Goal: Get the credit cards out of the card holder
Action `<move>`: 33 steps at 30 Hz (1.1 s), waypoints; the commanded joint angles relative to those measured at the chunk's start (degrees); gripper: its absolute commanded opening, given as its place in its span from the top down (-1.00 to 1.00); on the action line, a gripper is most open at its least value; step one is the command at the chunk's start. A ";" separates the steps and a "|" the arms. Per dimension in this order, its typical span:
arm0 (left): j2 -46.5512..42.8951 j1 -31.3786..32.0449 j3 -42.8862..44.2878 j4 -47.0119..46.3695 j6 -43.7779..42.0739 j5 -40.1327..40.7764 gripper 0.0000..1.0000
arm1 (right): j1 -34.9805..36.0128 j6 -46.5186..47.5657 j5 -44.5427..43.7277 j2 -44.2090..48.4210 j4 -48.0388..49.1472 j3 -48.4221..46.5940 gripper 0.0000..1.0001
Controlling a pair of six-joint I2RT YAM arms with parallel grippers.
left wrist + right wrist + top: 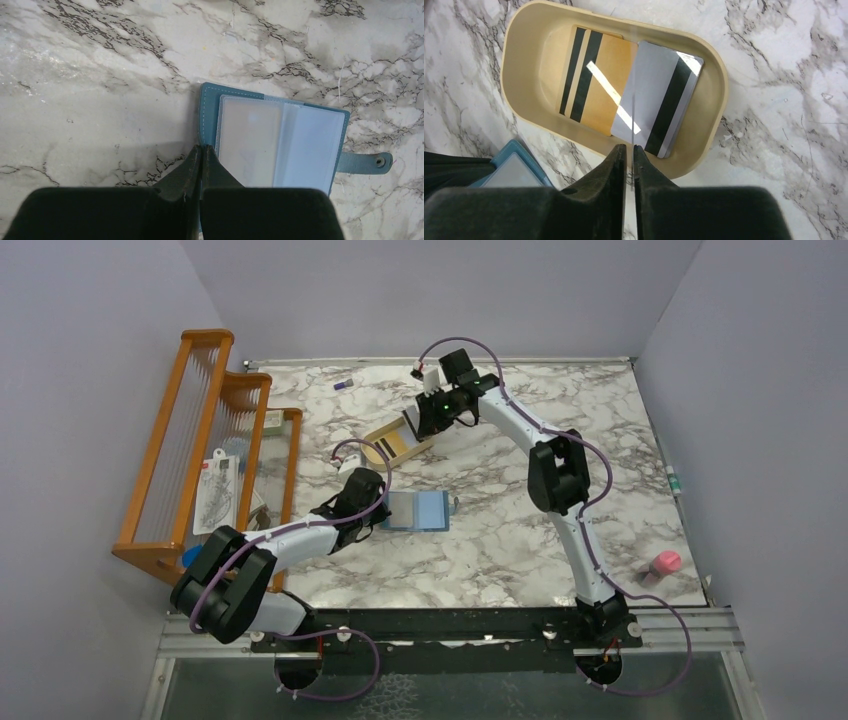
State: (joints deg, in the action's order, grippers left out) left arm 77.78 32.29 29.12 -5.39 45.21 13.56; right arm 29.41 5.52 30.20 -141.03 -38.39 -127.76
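The teal card holder (418,510) lies open and flat on the marble table, its clear pockets (280,145) up and its snap tab (367,162) to the right. My left gripper (201,148) is shut, its tips resting on the holder's left edge. My right gripper (629,147) is starting to open around a thin credit card (632,100), seen edge-on, above the tan tray (719,100). A tan striped card (599,80) and a grey striped card (654,95) lie in the tray. A corner of the holder also shows in the right wrist view (514,167).
An orange wooden rack (200,440) holding packets stands along the left side. A pink object (665,562) sits at the front right, and a small purple item (343,385) lies at the back. The tray (395,445) sits just behind the holder.
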 commanded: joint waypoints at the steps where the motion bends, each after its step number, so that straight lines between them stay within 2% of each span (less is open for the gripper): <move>1: -0.87 -0.39 -0.82 0.91 0.05 -0.28 1.00 | -0.03 0.80 -2.07 -1.77 0.34 -0.90 0.43; 3: -0.84 -0.39 -0.82 0.95 0.05 -0.29 1.00 | -0.05 0.81 -2.37 -1.75 0.42 -0.91 0.14; 6: -0.90 -0.39 -0.74 0.98 0.05 -0.31 1.00 | -0.05 0.72 -2.92 -1.53 0.52 -0.90 -0.07; 12: -1.05 -0.48 -0.48 0.94 -0.20 -0.34 1.00 | -0.03 0.16 -5.51 0.14 1.08 -1.00 -0.32; 16: -0.60 -0.48 -0.38 0.76 -0.22 -0.44 1.00 | -0.05 0.07 -11.67 4.22 2.78 -1.33 -0.48; 20: -0.22 -0.48 -0.38 -0.02 0.03 -0.74 1.00 | -0.14 -0.50 -15.75 10.77 5.36 0.35 -0.51; 23: 0.24 -0.48 -0.32 -0.59 0.21 -1.01 1.00 | -0.18 -2.23 -16.26 18.22 9.62 8.11 -0.51; 26: 1.25 -0.48 -0.38 -1.49 0.55 -1.17 1.00 | -0.19 -5.21 -13.84 26.19 15.24 21.32 -0.51; 33: 6.09 0.01 -0.87 -4.94 1.20 -0.64 1.00 | 0.38 -22.88 3.36 38.05 33.99 50.81 -0.51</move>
State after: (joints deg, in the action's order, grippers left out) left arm 80.62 32.21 29.12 -8.08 45.87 13.21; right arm 29.19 -5.06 22.35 -103.90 -16.49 -90.02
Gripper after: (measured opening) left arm 0.007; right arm 0.755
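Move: The card in the right fingers is bound for the beige tray, whose middle lies about 6 cm to that hand's left, 1 cm back and some 5 cm below. In the tray, the grey card is about 4 cm left and 1 cm ahead of the hand, the yellow card 8 cm left and 2 cm back. The open card holder is some 18 cm back and 2 cm left. From the left hand, the tray is about 16 cm ahead and 3 cm right. The card is let go into the tray at the grey card's end as the right fingers open wide, the hand easing forward 2 cm or so. Then that hand pulls sharply up about 14 cm, swinging back and to the right, away from the tray, with the wrist turning some 20 degrees, partly clockwise. The left fingers stay shut at the card holder's left edge. ##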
